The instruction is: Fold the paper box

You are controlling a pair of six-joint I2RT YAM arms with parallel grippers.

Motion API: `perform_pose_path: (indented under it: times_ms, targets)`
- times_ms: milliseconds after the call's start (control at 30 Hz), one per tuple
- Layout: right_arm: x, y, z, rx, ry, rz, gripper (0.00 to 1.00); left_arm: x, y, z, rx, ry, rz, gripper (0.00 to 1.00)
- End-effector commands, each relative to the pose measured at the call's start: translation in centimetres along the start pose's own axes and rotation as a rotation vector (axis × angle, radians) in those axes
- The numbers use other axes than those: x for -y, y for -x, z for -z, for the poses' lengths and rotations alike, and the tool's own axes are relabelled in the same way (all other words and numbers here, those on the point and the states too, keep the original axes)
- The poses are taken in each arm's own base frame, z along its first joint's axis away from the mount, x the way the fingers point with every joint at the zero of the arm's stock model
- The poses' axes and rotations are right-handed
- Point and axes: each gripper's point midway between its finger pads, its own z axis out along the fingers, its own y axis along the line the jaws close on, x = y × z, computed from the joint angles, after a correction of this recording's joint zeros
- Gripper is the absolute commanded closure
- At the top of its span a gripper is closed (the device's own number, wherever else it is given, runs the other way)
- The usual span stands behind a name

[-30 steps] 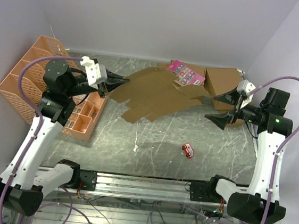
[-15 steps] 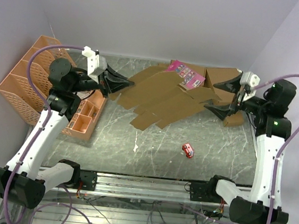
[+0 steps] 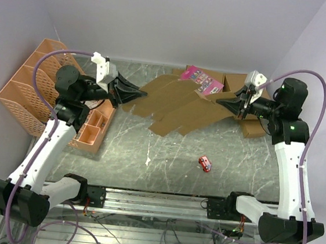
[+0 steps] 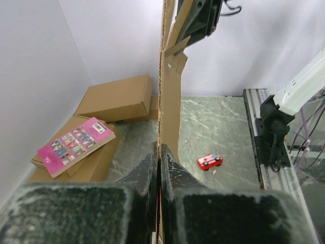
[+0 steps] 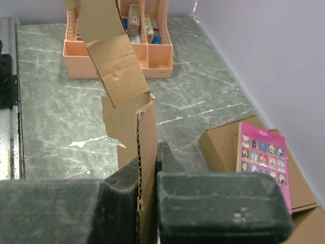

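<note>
The paper box (image 3: pixel 179 109) is an unfolded brown cardboard sheet with several flaps, held up off the table between both arms. My left gripper (image 3: pixel 138 94) is shut on its left edge, and in the left wrist view the sheet (image 4: pixel 170 96) rises edge-on from between the fingers (image 4: pixel 147 170). My right gripper (image 3: pixel 219 101) is shut on the sheet's right edge. In the right wrist view the corrugated edge (image 5: pixel 143 152) is pinched between the pads, with a flap (image 5: pixel 118 68) hanging further out.
Larger brown boxes (image 3: pixel 242 89) lie at the back right, one under a pink booklet (image 3: pixel 201 81). An orange organiser with compartments (image 3: pixel 38 88) stands at the left. A small red toy car (image 3: pixel 205 163) sits on the marble table (image 3: pixel 147 161) in front of the sheet.
The right gripper moved left to the sheet's right edge and closed on it. The left gripper kept its hold and moved only slightly to the right.
</note>
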Motion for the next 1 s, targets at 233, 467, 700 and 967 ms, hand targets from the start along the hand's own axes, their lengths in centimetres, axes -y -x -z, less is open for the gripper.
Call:
perform_pose_path:
  times_ms: [233, 467, 700, 967]
  targets:
    - [0.1, 3.4, 1.4, -0.018, -0.048, 0.067, 1.00, -0.5, -2.2, 2.2, -0.085, 0.071, 0.004, 0.32]
    - [-0.7, 3.9, 1.3, -0.006, 0.007, 0.039, 1.00, -3.1, -3.7, 2.8, -0.087, 0.174, 0.008, 0.27]
    - [-0.8, 4.5, 1.2, 0.010, 0.017, -0.019, 1.00, -4.6, -3.6, 2.9, -0.002, 0.239, -0.079, 0.24]
    - [-1.0, 5.0, 0.5, 0.050, 0.080, -0.128, 1.00, -4.5, -2.8, 3.1, 0.133, 0.274, -0.125, 0.22]
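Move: The left hand still pinches the left edge of the cardboard sheet, whose middle lies about 11 cm to its right, 3 cm nearer the base and a few centimetres lower. From the right hand, also pinching, that middle is some 13 cm left and 3 cm back. The pink book lies roughly 28 cm ahead of the right hand and straight in line, 28 cm below; the red toy car about 6 cm back, 5 cm right and 36 cm below. Downward about 6 cm, then also forward some 5 cm and slightly left, the left hand goes after opening its fingers wide and letting go of the cardboard sheet's edge, turning about 15 degrees counter-clockwise; the sheet's left end stays between the spread fingers. The right hand keeps its pinch, rising some 3.5 cm early on and then staying near that height. ##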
